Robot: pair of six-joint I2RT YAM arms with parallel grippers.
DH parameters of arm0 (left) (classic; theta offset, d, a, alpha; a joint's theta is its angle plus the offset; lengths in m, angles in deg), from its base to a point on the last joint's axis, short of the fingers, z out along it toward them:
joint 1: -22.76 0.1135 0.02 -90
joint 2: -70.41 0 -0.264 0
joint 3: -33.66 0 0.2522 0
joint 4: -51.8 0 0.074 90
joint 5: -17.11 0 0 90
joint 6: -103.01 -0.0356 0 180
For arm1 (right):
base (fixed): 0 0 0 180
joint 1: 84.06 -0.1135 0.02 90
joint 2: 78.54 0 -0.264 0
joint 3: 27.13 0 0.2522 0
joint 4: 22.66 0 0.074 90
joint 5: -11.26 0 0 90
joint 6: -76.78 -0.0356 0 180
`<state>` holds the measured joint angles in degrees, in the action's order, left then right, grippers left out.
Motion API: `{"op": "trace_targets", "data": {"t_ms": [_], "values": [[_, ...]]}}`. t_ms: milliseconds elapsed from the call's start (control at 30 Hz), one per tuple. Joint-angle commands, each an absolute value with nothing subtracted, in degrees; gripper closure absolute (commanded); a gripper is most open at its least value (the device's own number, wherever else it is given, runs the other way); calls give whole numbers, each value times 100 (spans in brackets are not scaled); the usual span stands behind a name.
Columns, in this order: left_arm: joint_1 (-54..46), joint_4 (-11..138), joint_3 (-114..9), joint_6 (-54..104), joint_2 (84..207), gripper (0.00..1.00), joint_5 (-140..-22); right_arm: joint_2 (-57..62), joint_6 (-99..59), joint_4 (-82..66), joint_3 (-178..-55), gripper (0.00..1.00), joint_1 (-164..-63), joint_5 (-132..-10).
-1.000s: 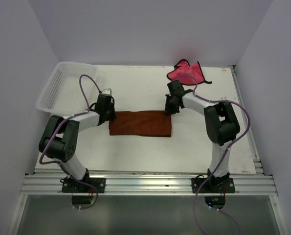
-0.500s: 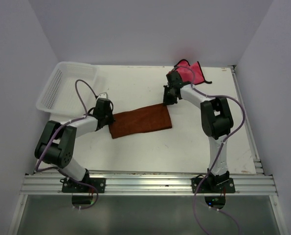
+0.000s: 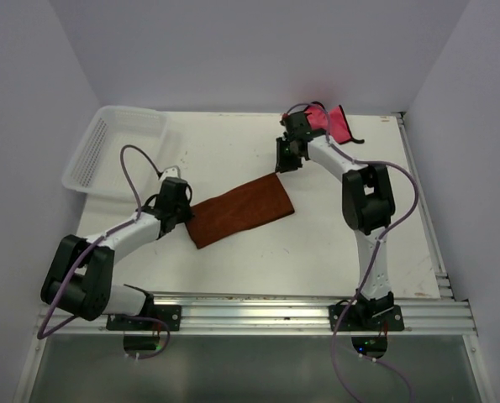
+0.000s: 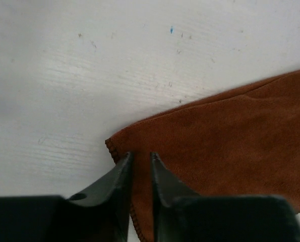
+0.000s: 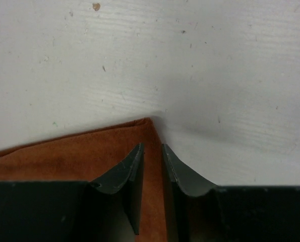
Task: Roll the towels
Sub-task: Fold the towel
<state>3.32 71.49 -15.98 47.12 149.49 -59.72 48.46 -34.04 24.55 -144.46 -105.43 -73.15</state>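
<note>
The rust-brown towel (image 3: pixel 241 208) lies flat and slanted on the white table, its right end farther back. My left gripper (image 3: pixel 180 213) is at its far-left corner. In the left wrist view the fingertips (image 4: pixel 139 155) stand a little apart over the towel (image 4: pixel 230 136), just inside the stitched corner. My right gripper (image 3: pixel 284 163) is at the far-right corner. Its jaws (image 5: pixel 152 145) are also slightly apart above the cloth (image 5: pixel 64 156), whose corner tip lies just beyond them. The pink-red towel (image 3: pixel 329 122) sits crumpled at the back, partly hidden by the right arm.
A white mesh basket (image 3: pixel 107 147) stands at the back left, tilted against the wall. White walls close the table on three sides. A metal rail (image 3: pixel 250 315) runs along the near edge by the arm bases.
The brown towel has swung: its right end was carried back and its left end pulled nearer. Both grippers, shut before, now have their jaws slightly apart at the corners.
</note>
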Motion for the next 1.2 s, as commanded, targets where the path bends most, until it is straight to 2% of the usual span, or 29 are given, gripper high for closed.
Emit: {"op": "trace_targets", "data": {"t_ms": [0, 100, 333, 467, 633, 1167], "values": [[316, 7364, -2175, 4580, 14556, 71, -5567, 3732, -3264, 2503, -13893, 74, -10359, -7180], [307, 7426, -2711, 4265, 14529, 61, -5601, 3082, -3510, 2239, -12971, 70, -10025, -6786], [316, 7224, -4229, 3789, 15099, 57, -6646, 2157, -3959, 887, -10814, 61, -9444, -5388], [281, 7320, -4882, 3692, 15670, 57, -7165, 2394, -4011, 596, -10541, 59, -9443, -4956], [114, 7558, -5296, 3472, 15987, 57, -7227, 2631, -4398, -108, -10312, 57, -9443, -4534], [-18, 7584, -5542, 3402, 16374, 57, -7263, 2922, -4047, 6, -9908, 57, -9839, -4929]]}}
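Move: The towel's near right corner lies some 12 cm back, 4 cm to the right and about 4 cm below the right fingertips, which hover close over its far right corner, roughly 1 cm farther out. The towel's middle is about 11 cm back and 13 cm left, the pink cloth 16 cm ahead and 14 cm right. From the left hand, that far right corner lies 14 cm ahead and 28 cm right; its far left corner is about 2 cm ahead and 2 cm left, just below. Back about 12 cm towards its base, the right hand lifts, arcs out right past the towel's right edge, sinks and comes in leftward, rolling some 25 degrees left side up, its widening fingers set astride that edge by the near corner. The left hand leaves the far left corner up and forward, then rightward over the towel's far side, fingers opening wider, and hangs high. ##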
